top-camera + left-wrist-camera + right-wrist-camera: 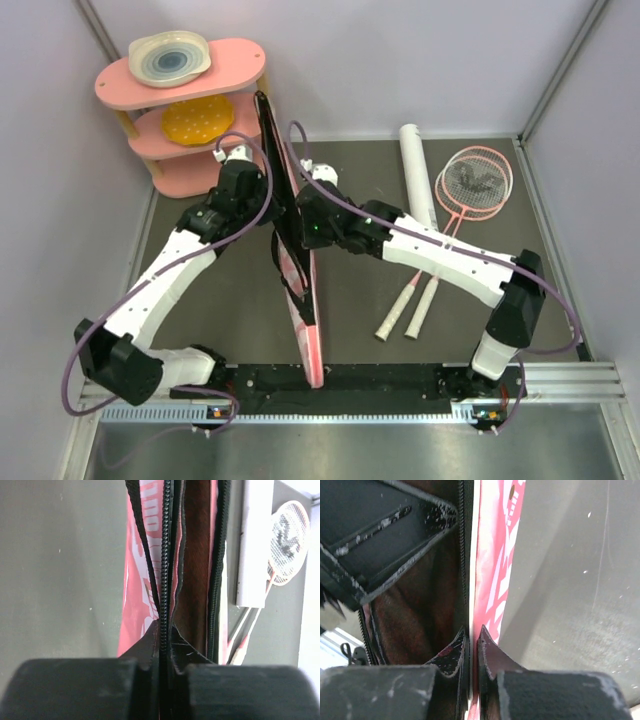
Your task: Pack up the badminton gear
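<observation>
The long pink racket bag stands on edge in the middle of the table, its zip open along the top. My left gripper is shut on the left black zip edge of the bag. My right gripper is shut on the opposite pink wall, its fingers pinching the rim beside the dark inside. Two pink-framed rackets lie flat at the right, white handles pointing toward me. A white tube lies beside them and also shows in the left wrist view, tube next to a racket.
A pink three-tier shelf stands at the back left, with a pale plate on top and a yellow one below. White walls close in the table on three sides. The arms' base rail runs along the near edge.
</observation>
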Tool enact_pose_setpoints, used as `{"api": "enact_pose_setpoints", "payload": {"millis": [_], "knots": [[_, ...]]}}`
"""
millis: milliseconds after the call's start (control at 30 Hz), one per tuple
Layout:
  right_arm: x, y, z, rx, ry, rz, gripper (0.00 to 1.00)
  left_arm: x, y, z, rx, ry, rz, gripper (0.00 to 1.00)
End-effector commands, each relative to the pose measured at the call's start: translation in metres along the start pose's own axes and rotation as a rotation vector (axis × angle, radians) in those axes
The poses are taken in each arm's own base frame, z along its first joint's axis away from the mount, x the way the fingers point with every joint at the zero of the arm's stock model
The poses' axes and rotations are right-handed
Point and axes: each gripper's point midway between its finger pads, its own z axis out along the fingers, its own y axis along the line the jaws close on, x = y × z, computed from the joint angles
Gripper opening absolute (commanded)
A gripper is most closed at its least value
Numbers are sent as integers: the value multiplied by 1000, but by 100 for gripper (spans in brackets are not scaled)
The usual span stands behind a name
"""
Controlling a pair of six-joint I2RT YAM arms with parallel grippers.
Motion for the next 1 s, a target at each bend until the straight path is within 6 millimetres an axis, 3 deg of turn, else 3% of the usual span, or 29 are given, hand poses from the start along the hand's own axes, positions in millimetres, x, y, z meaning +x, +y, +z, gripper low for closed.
{"api": "enact_pose_setpoints", "payload": {"millis": [0,33,67,100,167,200,267,400,467,500,533,600,667,700,767,933,967], "knots": [[-69,8,-33,-10,-173,-183,0,-31,-30,-55,213,-175,119,11],[-83,12,-42,-27,-206,-216,0,-26,-22,-57,206,-180,137,17],[-93,6,-46,-15,-225,-312,0,-26,-18,-64,213,-205,172,35],[-101,5,-52,-9,-246,-358,0,-33,-18,-83,242,-260,181,42],[-121,0,-63,15,-293,-479,0,-25,-11,-93,265,-275,233,54],[-128,-4,-66,10,-301,-523,0,-28,-13,-113,309,-316,245,61],[-142,-10,-74,26,-325,-654,0,-16,-19,-130,396,-305,296,62],[-157,-22,-81,1,-339,-853,0,-11,-27,-187,554,-388,353,61],[-156,-28,-87,-42,-338,-962,0,-15,-28,-204,577,-437,374,60],[-147,-20,-88,-143,-331,-1002,0,-18,-28,-213,588,-467,386,60],[-146,-31,-92,-167,-325,-1015,0,-23,-30,-220,594,-487,399,62],[-133,-29,-96,-282,-312,-1082,0,-32,-38,-227,600,-517,473,65],[-117,-44,-100,-314,-280,-1135,0,-33,-41,-213,566,-475,547,72],[-109,-43,-103,-361,-271,-1152,0,-37,-47,-219,580,-477,577,73],[-91,-60,-105,-386,-217,-1156,0,-37,-56,-210,597,-458,650,76],[-56,-82,-114,-406,-91,-1152,0,-21,-92,-215,806,-399,823,78],[-54,-84,-117,-405,-85,-1153,0,-15,-99,-202,838,-339,850,78]]}}
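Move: Both hands already pinch the standing racket bag, which runs lengthwise away from the base. Its middle is about 6 cm back from the left hand and 7 cm below it, and from the right hand 2 cm ahead and 6 cm below. From the right hand the white tube lies some 32 cm ahead and 29 cm right. The rackets' middle is about 14 cm ahead and 34 cm right, both roughly 20 cm lower. Upward and back goes the left hand: it opens wide, lets go of the bag edge and draws off about 15 cm each way, fingers tilting up towards level, easing forward and right at the end. The right hand keeps its pinch, lifts and pushes forward, then pulls back while carrying the bag some 12 cm right towards the rackets, turning it counter-clockwise about 50 degrees. ##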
